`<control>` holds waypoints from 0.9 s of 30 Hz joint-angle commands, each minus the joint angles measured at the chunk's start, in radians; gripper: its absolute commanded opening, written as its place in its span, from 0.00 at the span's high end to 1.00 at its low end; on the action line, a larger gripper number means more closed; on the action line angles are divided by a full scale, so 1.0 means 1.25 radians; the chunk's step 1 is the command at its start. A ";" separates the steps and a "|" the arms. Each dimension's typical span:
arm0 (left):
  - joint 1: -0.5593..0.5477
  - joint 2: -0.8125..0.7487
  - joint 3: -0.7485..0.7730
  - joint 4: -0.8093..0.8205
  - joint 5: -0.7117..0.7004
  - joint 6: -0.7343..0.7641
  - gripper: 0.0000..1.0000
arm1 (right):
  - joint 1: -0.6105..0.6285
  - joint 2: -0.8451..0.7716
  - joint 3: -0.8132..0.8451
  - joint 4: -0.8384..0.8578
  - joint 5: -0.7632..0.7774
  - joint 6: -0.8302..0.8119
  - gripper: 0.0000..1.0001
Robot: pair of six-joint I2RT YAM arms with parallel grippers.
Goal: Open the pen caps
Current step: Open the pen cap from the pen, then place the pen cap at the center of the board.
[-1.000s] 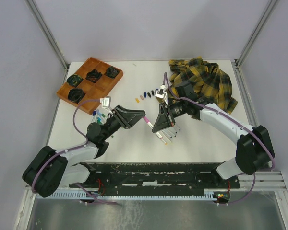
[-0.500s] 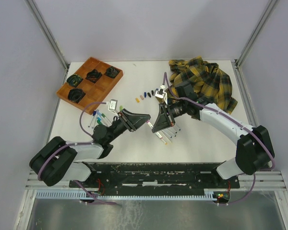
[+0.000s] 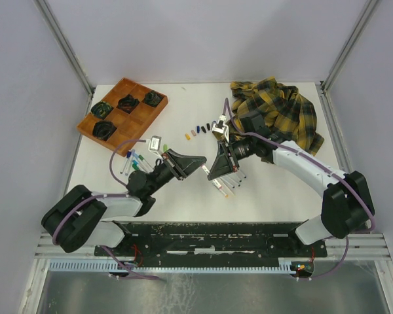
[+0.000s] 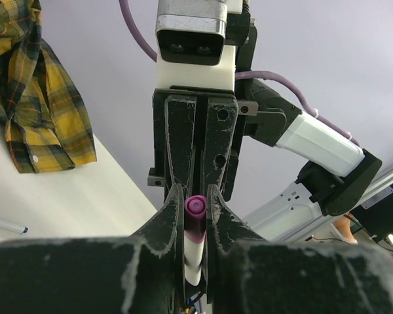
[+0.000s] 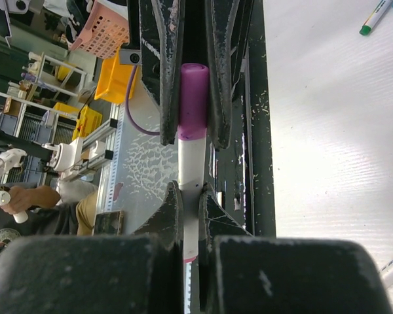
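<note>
A white marker [image 5: 190,176] with a purple pen cap [image 5: 192,98] hangs level above the table between both arms. My right gripper [image 5: 190,196] is shut on the white barrel. My left gripper [image 4: 195,210] is shut on the purple cap [image 4: 195,216], and its fingers [image 5: 167,65] flank the cap in the right wrist view. From above, the left gripper [image 3: 198,163] and right gripper [image 3: 213,171] meet tip to tip. Several loose pen caps [image 3: 200,128] lie in a row behind them.
A wooden tray [image 3: 137,118] with dark coiled items sits at the back left. A yellow plaid cloth [image 3: 278,108] lies at the back right. Several markers [image 3: 136,160] lie by the left arm, more markers [image 3: 230,183] under the right gripper.
My left gripper has moved right up to the right gripper and closed from wide open onto the purple cap. The right arm has held still.
</note>
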 commanded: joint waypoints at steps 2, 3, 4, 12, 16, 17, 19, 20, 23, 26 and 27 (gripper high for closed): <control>0.049 -0.080 0.079 -0.127 -0.037 0.088 0.97 | -0.002 0.011 -0.007 0.063 -0.018 0.034 1.00; 0.077 -0.102 0.102 -0.169 -0.047 0.105 0.97 | -0.001 0.016 -0.015 0.077 -0.018 0.046 1.00; 0.105 -0.121 0.126 -0.204 -0.054 0.120 0.97 | 0.003 0.020 -0.016 0.082 -0.019 0.053 1.00; 0.300 -0.099 0.330 -0.250 -0.061 0.060 0.97 | 0.029 0.042 -0.001 0.043 -0.018 0.023 1.00; 0.304 -0.093 0.323 -0.259 -0.050 0.055 0.97 | 0.029 0.038 0.013 0.009 -0.005 0.001 1.00; 0.304 -0.098 0.311 -0.271 -0.049 0.061 0.97 | 0.028 0.033 0.024 -0.031 0.022 -0.029 1.00; 0.304 -0.111 0.278 -0.312 -0.057 0.077 0.97 | 0.029 0.020 0.045 -0.098 0.074 -0.106 1.00; 0.303 -0.118 0.260 -0.335 -0.065 0.083 0.97 | 0.028 0.012 0.048 -0.111 0.100 -0.119 1.00; 0.303 -0.135 0.205 -0.432 -0.104 0.103 0.97 | 0.029 -0.020 0.038 -0.108 0.182 -0.121 1.00; 0.303 -0.129 0.180 -0.562 -0.142 0.123 0.97 | 0.028 -0.032 0.031 -0.096 0.237 -0.115 1.00; 0.302 -0.121 0.178 -0.600 -0.153 0.126 0.97 | 0.029 -0.032 0.031 -0.096 0.246 -0.114 1.00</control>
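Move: The left fingers already hold the purple cap, with the white pen's body running some 6 cm back, 3 cm right and 3 cm below. From that hand the yellow cap lies about 21 cm ahead, 7 cm left and 22 cm below; the pink cap is 2 cm beyond it and 3 cm right. The right hand grips the body; from it the purple cap sits about 6 cm ahead, 3 cm left and 3 cm higher, and the opened pens some 5 cm ahead, 9 cm right, 18 cm below. Keep both grips and draw the left gripper forward, slightly left and up; the right hand is pulled along about 2 cm before it settles back. Once the cap comes free, swing the left gripper fast forward-left and up, turning it some 30 degrees counter-clockwise, then drop it about 9 cm from its peak towards the loose caps. Ease the right hand down 3–4 cm with the pen. ##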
